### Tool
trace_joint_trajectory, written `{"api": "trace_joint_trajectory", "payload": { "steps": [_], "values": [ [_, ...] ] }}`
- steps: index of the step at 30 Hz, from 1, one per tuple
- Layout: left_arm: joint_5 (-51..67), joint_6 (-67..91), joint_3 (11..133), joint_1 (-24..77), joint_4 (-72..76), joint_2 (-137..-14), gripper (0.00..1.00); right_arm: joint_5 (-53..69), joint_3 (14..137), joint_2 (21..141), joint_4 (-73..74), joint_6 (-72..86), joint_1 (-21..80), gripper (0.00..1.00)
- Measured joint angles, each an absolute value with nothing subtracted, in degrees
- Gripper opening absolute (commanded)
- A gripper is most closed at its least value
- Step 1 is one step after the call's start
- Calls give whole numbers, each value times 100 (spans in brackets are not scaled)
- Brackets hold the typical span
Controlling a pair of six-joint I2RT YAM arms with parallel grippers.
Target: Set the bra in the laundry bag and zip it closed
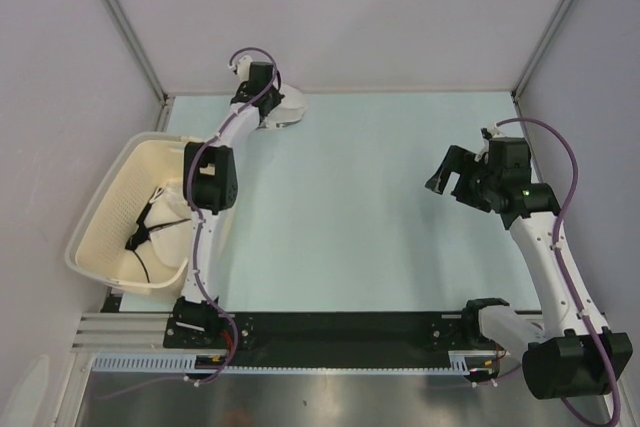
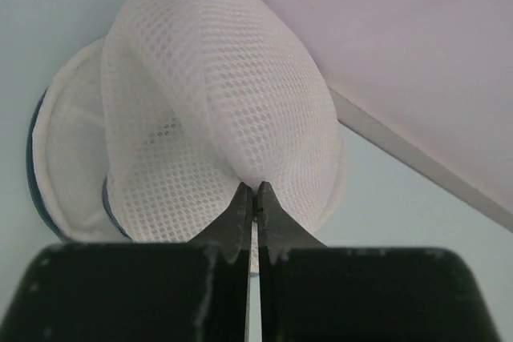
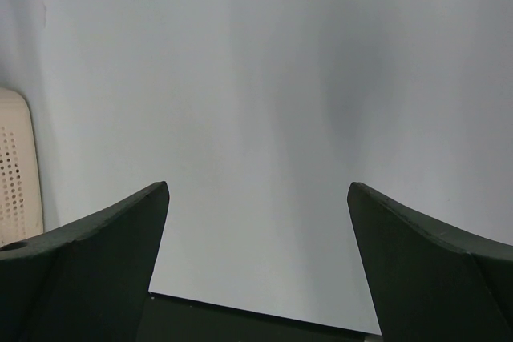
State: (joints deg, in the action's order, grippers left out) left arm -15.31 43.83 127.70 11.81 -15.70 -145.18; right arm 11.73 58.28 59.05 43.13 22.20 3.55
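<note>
The laundry bag (image 1: 289,105) lies at the table's far edge against the back wall. In the left wrist view its white mesh (image 2: 216,94) is pulled up into a fold, with a dark blue edge along its round rim. My left gripper (image 2: 252,191) is shut on that fold of mesh; in the top view it (image 1: 271,118) is just left of the bag. The bra seems to be the black strappy garment in the basket, partly behind my left arm. My right gripper (image 1: 452,179) hangs open over the right half of the table, with nothing between its fingers (image 3: 120,230).
A cream slotted basket (image 1: 100,217) stands at the left edge and holds a black strappy garment (image 1: 148,232). Grey walls close in the back and both sides. A black strip (image 1: 340,327) runs along the near edge between the arm bases.
</note>
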Motion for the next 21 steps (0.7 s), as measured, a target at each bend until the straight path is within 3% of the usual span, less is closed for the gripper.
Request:
{"api": "trace_joint_trajectory", "payload": {
  "steps": [6,11,21],
  "values": [
    [-972,3426,11684,1433,-1649,-13078,0,1157,5854,5782,4313,2241,475,100],
    [-185,2888,10372,2043,-1540,-11006,0,1293,5935,5680,4296,2261,615,100],
    [2130,2768,7780,2320,-1125,-7894,0,3367,6154,6263,3446,2738,888,100]
  ]
}}
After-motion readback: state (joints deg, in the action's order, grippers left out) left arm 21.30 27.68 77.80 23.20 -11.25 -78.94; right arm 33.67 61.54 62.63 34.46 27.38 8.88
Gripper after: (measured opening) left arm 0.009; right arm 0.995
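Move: The left fingers are already shut on the white laundry bag at the table's far left, its middle just below and about 2 cm to their left. The open middle of the table lies some 33 cm back from them and 15 cm right, roughly 6 cm lower; the cream basket is about 37 cm back and 25 cm left. From the open right hand the bag lies roughly 38 cm ahead, 37 cm left and 15 cm lower. Keeping its pinch on the mesh, the left hand sweeps the bag back towards the robot by about 30 cm while lifting it some 25 cm and carrying it right by 12 cm, gathering speed early, levelling off at the end, and swinging clockwise by about 50 degrees as its fingertips tilt up. The right hand, fingers still wide open, starts slowly and then moves left and somewhat up to meet the bag, turning counter-clockwise and rolling its left side up, without touching it yet. ##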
